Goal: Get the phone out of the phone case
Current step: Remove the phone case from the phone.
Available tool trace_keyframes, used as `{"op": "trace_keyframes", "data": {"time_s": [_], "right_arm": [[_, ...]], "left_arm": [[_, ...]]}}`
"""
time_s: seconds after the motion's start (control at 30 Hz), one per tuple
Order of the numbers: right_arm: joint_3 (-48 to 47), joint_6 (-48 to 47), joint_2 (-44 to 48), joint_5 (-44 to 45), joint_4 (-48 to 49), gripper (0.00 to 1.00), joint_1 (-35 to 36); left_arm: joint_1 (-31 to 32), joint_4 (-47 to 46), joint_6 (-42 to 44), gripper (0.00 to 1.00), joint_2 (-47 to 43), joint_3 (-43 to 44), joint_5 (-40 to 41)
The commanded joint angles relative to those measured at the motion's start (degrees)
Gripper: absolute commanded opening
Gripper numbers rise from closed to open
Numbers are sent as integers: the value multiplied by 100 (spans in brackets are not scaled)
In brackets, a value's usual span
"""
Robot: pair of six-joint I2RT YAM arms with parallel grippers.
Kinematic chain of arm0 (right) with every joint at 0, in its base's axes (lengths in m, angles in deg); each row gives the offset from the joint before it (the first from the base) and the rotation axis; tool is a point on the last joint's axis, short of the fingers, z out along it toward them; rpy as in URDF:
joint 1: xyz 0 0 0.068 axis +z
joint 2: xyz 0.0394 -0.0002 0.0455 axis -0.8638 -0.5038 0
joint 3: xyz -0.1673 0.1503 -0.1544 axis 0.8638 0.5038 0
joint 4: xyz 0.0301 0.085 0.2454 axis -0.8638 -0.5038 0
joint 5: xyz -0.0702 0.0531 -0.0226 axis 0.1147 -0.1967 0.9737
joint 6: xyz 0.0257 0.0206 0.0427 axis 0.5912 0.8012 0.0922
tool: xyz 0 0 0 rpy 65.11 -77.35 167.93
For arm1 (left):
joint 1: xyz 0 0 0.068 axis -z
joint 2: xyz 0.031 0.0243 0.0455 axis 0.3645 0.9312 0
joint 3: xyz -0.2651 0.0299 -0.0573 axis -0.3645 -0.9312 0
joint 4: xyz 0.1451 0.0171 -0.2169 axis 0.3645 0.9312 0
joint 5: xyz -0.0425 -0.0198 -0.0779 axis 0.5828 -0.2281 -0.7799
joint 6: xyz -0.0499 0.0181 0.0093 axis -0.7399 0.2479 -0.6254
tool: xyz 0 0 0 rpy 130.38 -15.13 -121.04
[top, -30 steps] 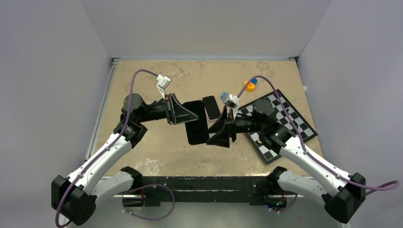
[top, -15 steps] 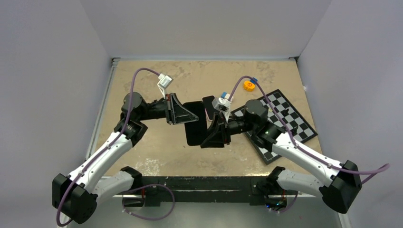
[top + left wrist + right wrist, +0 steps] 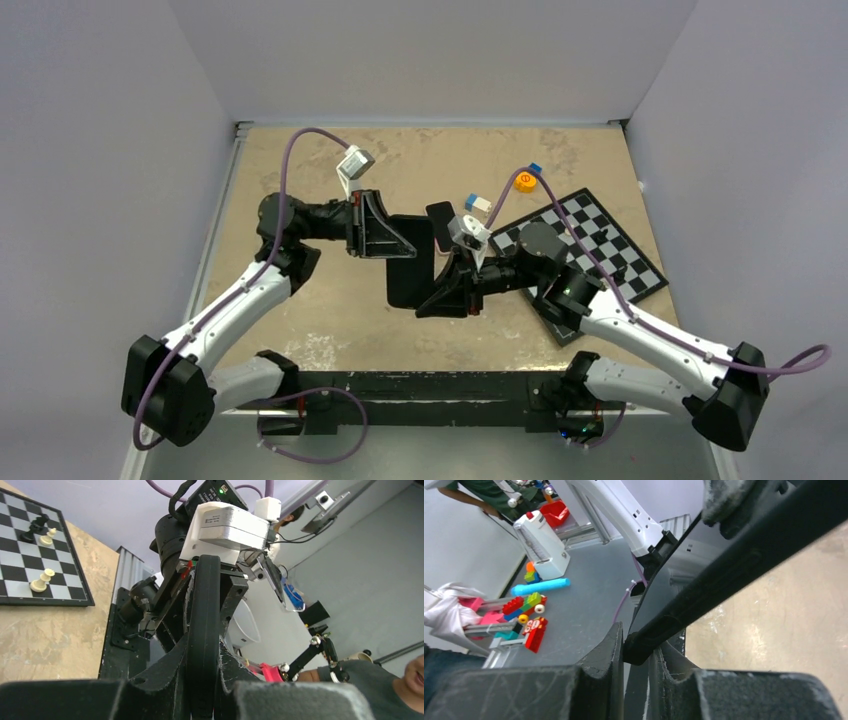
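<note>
The black phone case (image 3: 408,278) hangs above the table's middle, held between both arms. My left gripper (image 3: 398,248) is shut on its upper left edge; in the left wrist view the case (image 3: 203,595) runs edge-on between the fingers of that gripper (image 3: 203,652). My right gripper (image 3: 432,300) is shut on the lower right corner, and the right wrist view shows the case (image 3: 734,560) slanting down into its jaws (image 3: 636,647). Whether the phone sits inside the case I cannot tell. A dark phone-shaped slab (image 3: 440,222) with a pinkish rim lies on the table behind.
A chessboard (image 3: 600,250) lies at the right under the right arm, with a few pieces (image 3: 40,582) on it. An orange disc (image 3: 525,182) and a small white-and-blue block (image 3: 477,203) sit behind it. Grey walls enclose the table.
My right gripper swung left and forward to the case's lower right corner and closed on it. The left arm tilted slightly, still gripping the case.
</note>
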Motion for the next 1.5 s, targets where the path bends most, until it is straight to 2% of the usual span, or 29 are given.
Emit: {"op": "trace_keyframes", "data": {"time_s": [0.0, 0.17, 0.47, 0.73, 0.9, 1.03, 1.13, 1.17, 1.2, 1.27, 1.33, 1.4, 1.47], "right_arm": [[-649, -1892, 50, 526, -93, 0, 393], [-1386, -2701, -227, 990, -694, 0, 698], [-2268, -3376, -713, 884, -1182, 0, 996], [-2275, -3780, -720, 1694, -1288, 0, 1176], [-1833, -3513, -449, 2832, -687, 0, 1179], [-1396, -3126, -264, 3746, -275, 0, 1179], [-960, -2363, 0, 4758, -80, 0, 1178], [-841, -1974, 124, 4780, -91, 0, 1176], [-741, -1591, 234, 4698, -145, 1, 1178], [-526, -835, 405, 4448, -179, 22, 1174], [-292, -303, 523, 4104, -86, 37, 1166], [100, 242, 671, 3818, 422, 45, 1169], [440, 616, 753, 3722, 1345, 49, 1172]], "left_arm": [[-43, -1011, -2069, 0, 288, 22, 317], [-25, -1196, -2298, 0, 456, -164, 369], [33, -1113, -2406, 0, 614, -276, 490], [37, -887, -2325, 0, 599, -442, 769], [37, -556, -2118, 0, 309, -706, 1234], [37, -757, -2041, 0, 110, -895, 1668], [37, -852, -1816, 0, -276, -1155, 2473], [37, -694, -1618, 0, -419, -1256, 2820], [37, -437, -1341, 0, -723, -1339, 3213], [37, 120, -815, 0, -1118, -1378, 3851], [37, 137, -561, 0, -1338, -1410, 4431], [37, -375, -611, 0, -1344, -1515, 4917], [44, -1360, -860, 0, -1086, -1719, 5338]]}}
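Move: The cased phone is already held at both ends of the work. Its middle lies about 2 cm back and 1 cm right of the left hand, roughly 1 cm lower; from the right hand, pinching its near right corner, it lies some 6 cm ahead, 3 cm left and 3 cm up. Well below the right hand, a pink-edged phone is about 30 cm ahead and 4 cm right, a white-and-blue block some 38 cm ahead and 14 cm right. The right fingers keep their pinch on the cased phone's near corner while both hands rise about 2 cm, then sink and swing forward. The right wrist tips back some 20 degrees, then its fingers open, letting go as it rises about 3 cm. The left hand keeps its grip, ends about 6 cm farther forward and turns some 30 degrees counter-clockwise, shifting left late on. ##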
